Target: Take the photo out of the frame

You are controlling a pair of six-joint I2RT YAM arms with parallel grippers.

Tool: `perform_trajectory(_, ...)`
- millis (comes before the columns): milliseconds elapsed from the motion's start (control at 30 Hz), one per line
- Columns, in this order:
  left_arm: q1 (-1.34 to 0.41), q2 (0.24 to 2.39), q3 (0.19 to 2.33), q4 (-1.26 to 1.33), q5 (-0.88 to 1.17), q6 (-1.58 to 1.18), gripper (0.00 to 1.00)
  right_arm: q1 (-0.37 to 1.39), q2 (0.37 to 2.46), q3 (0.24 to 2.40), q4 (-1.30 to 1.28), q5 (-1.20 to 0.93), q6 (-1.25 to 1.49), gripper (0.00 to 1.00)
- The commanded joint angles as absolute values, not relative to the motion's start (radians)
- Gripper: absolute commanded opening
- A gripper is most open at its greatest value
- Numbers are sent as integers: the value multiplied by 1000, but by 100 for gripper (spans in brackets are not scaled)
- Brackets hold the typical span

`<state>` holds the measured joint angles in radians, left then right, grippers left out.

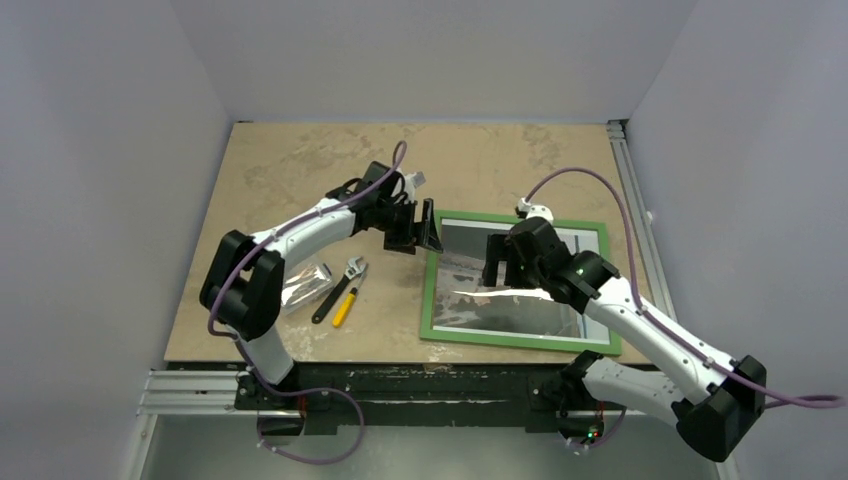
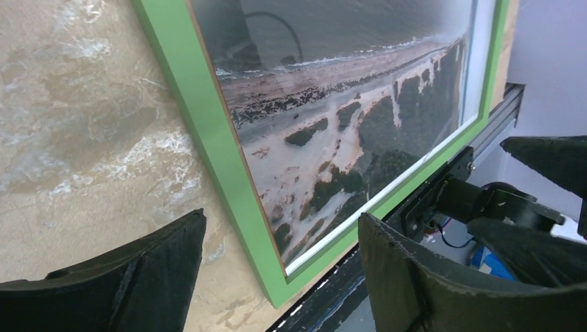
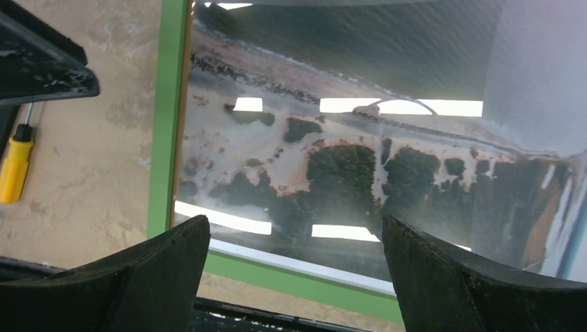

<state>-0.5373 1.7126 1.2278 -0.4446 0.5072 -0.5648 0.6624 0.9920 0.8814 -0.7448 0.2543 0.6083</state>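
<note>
The frame (image 1: 520, 342) lies flat on the table's right half, with its green moulding facing up. The photo (image 1: 470, 315), a glossy grey shoreline print with a thin white border, sits inside it. My left gripper (image 1: 418, 238) hangs open by the frame's far left corner. In the left wrist view its jaws (image 2: 282, 214) stand apart above the left moulding (image 2: 208, 138) and photo (image 2: 332, 124), holding nothing. My right gripper (image 1: 503, 268) is over the photo's middle. In the right wrist view it (image 3: 295, 218) is open above the photo (image 3: 346, 159), near the frame's left moulding (image 3: 166, 124).
Left of the frame lie a black wrench (image 1: 340, 290), a yellow-handled tool (image 1: 345, 308) and a crumpled silver wrapper (image 1: 305, 287). The yellow handle (image 3: 15, 166) also shows in the right wrist view. The frame's near edge runs close to the table's front edge and the metal rail (image 1: 200, 385).
</note>
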Motion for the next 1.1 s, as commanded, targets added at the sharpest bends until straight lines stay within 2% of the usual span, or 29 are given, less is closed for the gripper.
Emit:
perform_trajectory(0, -580, 1750, 1289, -482, 448, -513, 75, 714, 1029, 865, -642, 191, 638, 90)
perform_trajectory(400, -665, 1818, 1263, -483, 283, -555, 52, 777, 1050, 776, -583, 218, 680, 73)
perform_trajectory(600, -678, 1859, 1250, -472, 280, -575, 50, 785, 1037, 739, -561, 218, 696, 69)
perform_trajectory(800, -679, 1891, 1246, -463, 293, -583, 53, 793, 1040, 715, -547, 217, 702, 66)
perform_trajectory(1067, -680, 1931, 1247, -483, 274, -585, 27, 833, 1061, 693, -493, 215, 676, 66)
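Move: The left bar of the photo's green frame runs under the left hand: the spot it goes for is some 10 cm below, about 2 cm back and 1 cm right. The photo's middle lies 21 cm right of this hand and 2 cm back, the wrench about 19 cm left and 6 cm back. From the right hand, that spot on the bar is roughly 13 cm left, 5 cm ahead and 14 cm down, the photo's middle 7 cm right and 5 cm ahead. Astride the frame's left bar, about midway along it, the left fingers close from wide to narrow and seem to pinch it, one on the outer edge, one on the inner; the hand sinks about 9 cm, easing slightly back, tilting some 15 degrees steeper. The open right hand also sinks about 6 cm over the photo, shifting 4 cm left towards that bar and slightly back, fingers partly narrowing. ##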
